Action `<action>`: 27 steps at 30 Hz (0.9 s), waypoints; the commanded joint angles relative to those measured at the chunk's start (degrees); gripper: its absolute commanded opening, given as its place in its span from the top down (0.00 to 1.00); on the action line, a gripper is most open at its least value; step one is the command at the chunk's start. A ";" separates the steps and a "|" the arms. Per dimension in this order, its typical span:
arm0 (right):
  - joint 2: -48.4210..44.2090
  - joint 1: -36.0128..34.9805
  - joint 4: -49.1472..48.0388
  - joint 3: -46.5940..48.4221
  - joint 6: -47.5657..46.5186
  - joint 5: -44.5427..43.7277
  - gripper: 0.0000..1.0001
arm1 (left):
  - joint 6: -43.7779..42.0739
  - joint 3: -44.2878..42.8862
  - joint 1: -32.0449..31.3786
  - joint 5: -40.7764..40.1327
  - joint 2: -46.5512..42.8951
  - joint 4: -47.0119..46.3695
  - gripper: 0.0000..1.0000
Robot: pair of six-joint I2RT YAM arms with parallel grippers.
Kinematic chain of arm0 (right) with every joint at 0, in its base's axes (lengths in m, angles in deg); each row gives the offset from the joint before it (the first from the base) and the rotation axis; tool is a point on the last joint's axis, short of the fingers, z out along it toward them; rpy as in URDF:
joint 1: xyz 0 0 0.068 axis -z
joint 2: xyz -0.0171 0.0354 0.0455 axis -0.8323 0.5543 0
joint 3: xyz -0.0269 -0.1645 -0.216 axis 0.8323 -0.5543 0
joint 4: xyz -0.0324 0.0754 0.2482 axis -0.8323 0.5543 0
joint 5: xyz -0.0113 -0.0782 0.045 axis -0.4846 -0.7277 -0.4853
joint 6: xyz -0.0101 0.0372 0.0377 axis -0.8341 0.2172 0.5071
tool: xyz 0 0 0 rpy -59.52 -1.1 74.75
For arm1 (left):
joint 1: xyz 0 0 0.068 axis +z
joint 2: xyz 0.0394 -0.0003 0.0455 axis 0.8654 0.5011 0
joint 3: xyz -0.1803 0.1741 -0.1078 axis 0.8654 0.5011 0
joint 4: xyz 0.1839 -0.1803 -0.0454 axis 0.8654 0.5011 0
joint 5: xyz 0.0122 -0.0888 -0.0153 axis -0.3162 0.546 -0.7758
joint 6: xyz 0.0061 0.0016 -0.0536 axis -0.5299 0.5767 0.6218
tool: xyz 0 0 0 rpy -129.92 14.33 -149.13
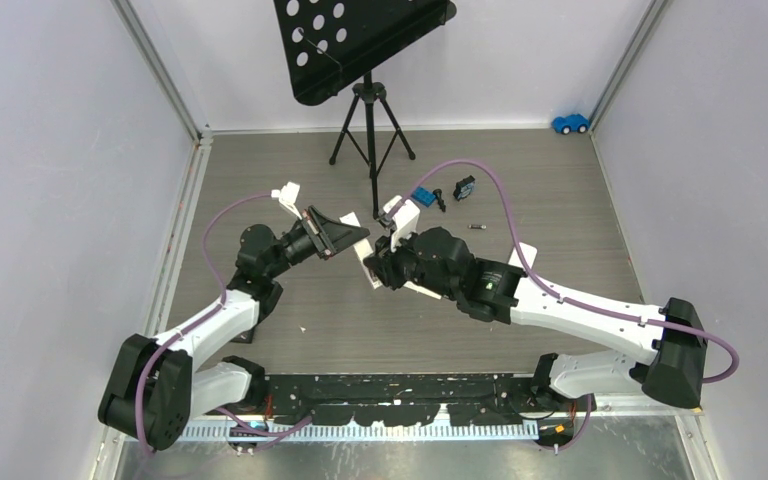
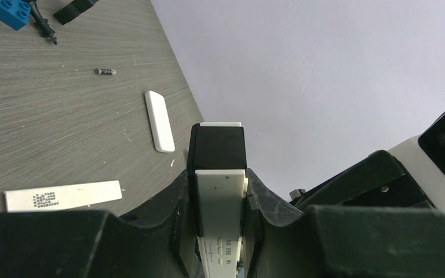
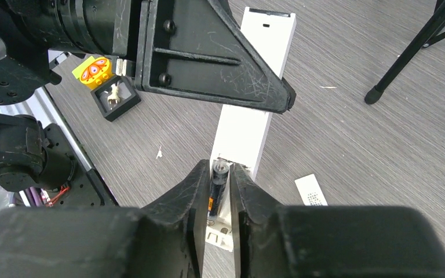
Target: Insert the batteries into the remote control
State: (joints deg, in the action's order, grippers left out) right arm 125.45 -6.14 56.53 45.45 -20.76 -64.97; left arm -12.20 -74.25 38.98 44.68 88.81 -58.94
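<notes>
The long white remote control [image 3: 249, 121] is clamped toward its far end by my left gripper [image 2: 217, 174], which is shut on it; in the top view the remote [image 1: 367, 268] hangs above the table centre. Its battery bay at the near end is uncovered. A dark battery [image 3: 217, 188] with an orange mark lies lengthwise in that bay. My right gripper [image 3: 221, 171] straddles it, its fingers slightly wider than the cell, with a sliver of white showing on the right side. Another battery [image 2: 105, 72] lies loose on the table [image 1: 476, 227].
A small white oblong cover [image 2: 159, 121] and a white printed strip [image 2: 64, 196] lie on the table. A blue brick [image 1: 422, 194] and a black-and-blue block [image 1: 465, 187] sit behind the arms. A music stand's tripod [image 1: 370, 120] stands at the back, with a toy car [image 1: 570, 123] in the corner.
</notes>
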 commanded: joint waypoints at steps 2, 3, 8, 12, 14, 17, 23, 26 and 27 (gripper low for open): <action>-0.14 -0.28 -1.35 -0.41 0.16 -0.25 0.70 | 2.07 -2.10 -0.14 0.22 -0.21 -4.82 1.00; -0.24 -0.28 -1.33 -0.41 0.31 -0.44 0.67 | 2.17 -2.09 -0.14 0.31 -0.16 -5.01 1.00; -2.02 -0.27 -1.47 -0.15 1.70 0.11 0.53 | 2.09 -1.94 -0.14 0.45 0.02 -5.35 1.00; -4.89 -0.28 -2.91 -0.39 5.21 0.03 0.46 | 2.05 -1.97 -0.14 0.33 0.10 -6.27 1.00; -6.26 -0.19 -3.15 -0.49 7.71 0.55 0.42 | 2.13 -1.88 -0.15 0.25 0.32 -6.96 1.00; -8.16 -0.18 -3.16 -0.59 11.76 -0.37 0.36 | 2.60 -1.69 -0.14 -0.04 0.70 -8.52 1.00; -10.62 -0.01 4.07 -0.10 32.35 -17.33 0.22 | 4.39 -0.95 -0.09 -1.96 1.62 -14.92 1.00; -11.24 1.72 10.29 1.70 42.00 -16.50 0.16 | 5.45 -0.26 -0.13 -3.99 1.81 -18.65 1.00; -11.77 1.74 10.63 1.55 44.14 -16.22 0.15 | 5.77 -0.12 -0.14 -4.67 1.89 -19.58 1.00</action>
State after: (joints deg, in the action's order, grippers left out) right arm 115.49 -5.39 61.65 44.69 7.81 -75.52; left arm -8.09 -74.23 38.98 43.19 90.63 -68.62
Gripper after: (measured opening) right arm 0.840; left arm 0.292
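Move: The battery sits between the right fingertips, at the open slot in the back of the remote control; the remote's middle is about 4 cm ahead and 2 cm left of that hand, at its height. On the table some 22 cm lower, the white strip lies about 4 cm ahead and 9 cm right, the loose battery roughly 17 cm ahead and 22 cm right. From the left hand, the battery in the slot is about 6 cm back and 3 cm right. The right fingertips come free of the battery, spreading from a narrow gap to nearly wide. The hand then lifts about 5 cm and draws some 4 cm to the right, away from the slot, its left side rolling up while it swings clockwise and tips down. The left hand keeps its grip on the remote and late on raises it 2 to 3 cm. ##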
